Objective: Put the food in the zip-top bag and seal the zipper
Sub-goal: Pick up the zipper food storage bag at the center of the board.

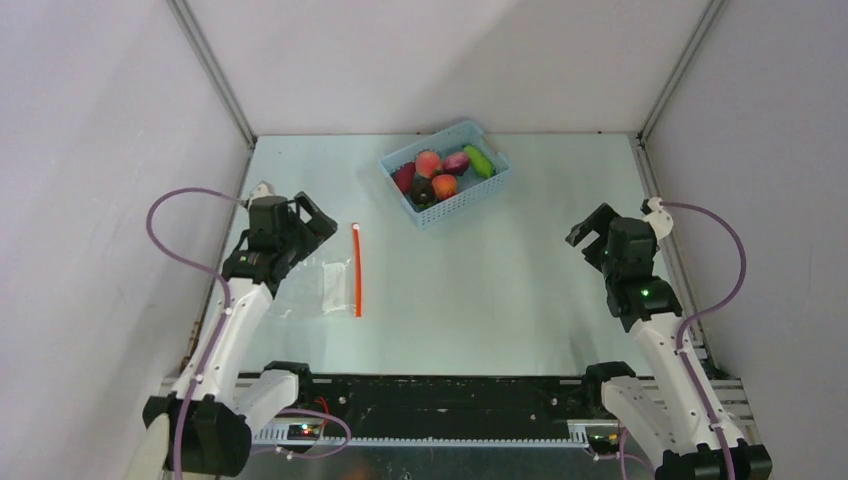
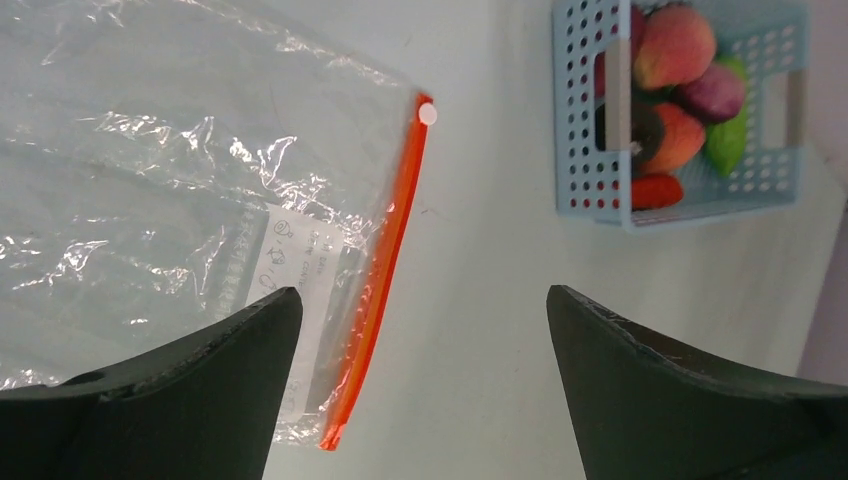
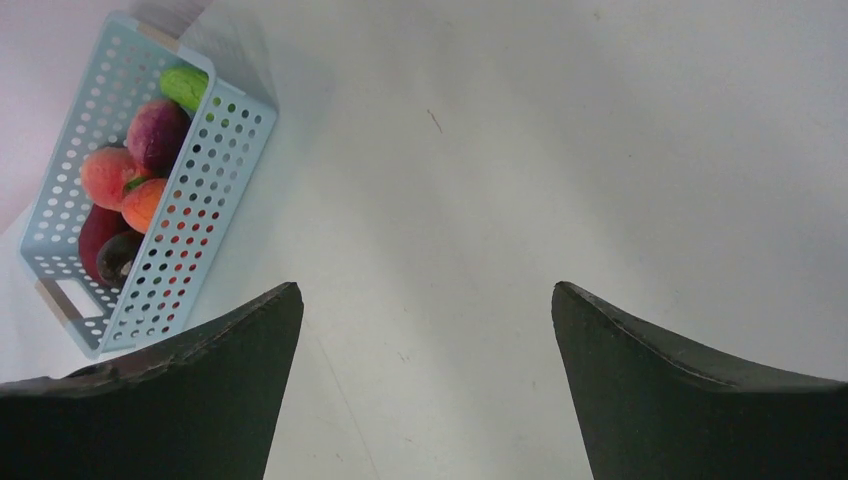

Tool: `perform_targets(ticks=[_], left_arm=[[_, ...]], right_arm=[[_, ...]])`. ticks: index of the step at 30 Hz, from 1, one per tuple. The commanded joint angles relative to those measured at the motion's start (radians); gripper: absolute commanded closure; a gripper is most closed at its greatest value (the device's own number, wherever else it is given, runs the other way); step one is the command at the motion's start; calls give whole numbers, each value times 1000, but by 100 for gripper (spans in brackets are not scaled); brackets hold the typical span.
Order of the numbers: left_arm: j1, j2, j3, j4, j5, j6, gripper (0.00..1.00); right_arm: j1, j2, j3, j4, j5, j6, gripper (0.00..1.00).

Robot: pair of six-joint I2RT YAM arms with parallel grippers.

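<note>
The clear zip-top bag (image 1: pixel 315 285) lies flat on the table at the left, and its red-orange zipper (image 1: pixel 357 270) runs along its right edge. In the left wrist view the bag (image 2: pixel 180 190) and the zipper (image 2: pixel 385 270) lie just ahead of my fingers. The food (image 1: pixel 440 172), red, peach, purple, dark and green pieces, sits in a light-blue basket. My left gripper (image 1: pixel 312 222) is open and empty above the bag's far end. My right gripper (image 1: pixel 590 232) is open and empty at the right, away from everything.
The light-blue perforated basket (image 1: pixel 470 200) stands at the back centre; it also shows in the left wrist view (image 2: pixel 580 150) and in the right wrist view (image 3: pixel 190 240). Grey walls with metal posts enclose the table.
</note>
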Motion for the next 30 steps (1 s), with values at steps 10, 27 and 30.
perform_targets(ticks=[10, 27, 30], left_arm=[[-151, 389, 59, -36, -43, 154, 0], [-165, 665, 71, 2, -29, 224, 24], [-171, 682, 72, 6, -31, 226, 40]], right_arm=[[-5, -11, -38, 57, -93, 8, 0], [-9, 14, -56, 60, -118, -18, 0], [-10, 14, -58, 55, -110, -15, 0]])
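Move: The bag lies flat on the board some 18 cm below the left hand, its middle about 3 cm to the left and 1 cm back; its orange zipper strip runs fore and aft, its middle about 6 cm to the right. The white label sits roughly 3 cm back and 1 cm right, and the basket of food about 21 cm ahead and 26 cm right. From the right hand the bag is about 53 cm to the left, level in reach, 18 cm below. The left hand drops about 17 cm onto the zipper side of the bag, sliding some 3 cm right and a little back early on, while its fingers tip down by about 35 degrees to point steeply at the board and the hand turns some 15 degrees clockwise. Down at the film it stops and starts to close, still well open, one fingertip meeting the orange strip and the other on the film left of the label; meanwhile the right hand, open and empty, drifts about 2 cm left and 2 cm down, far from the bag. ##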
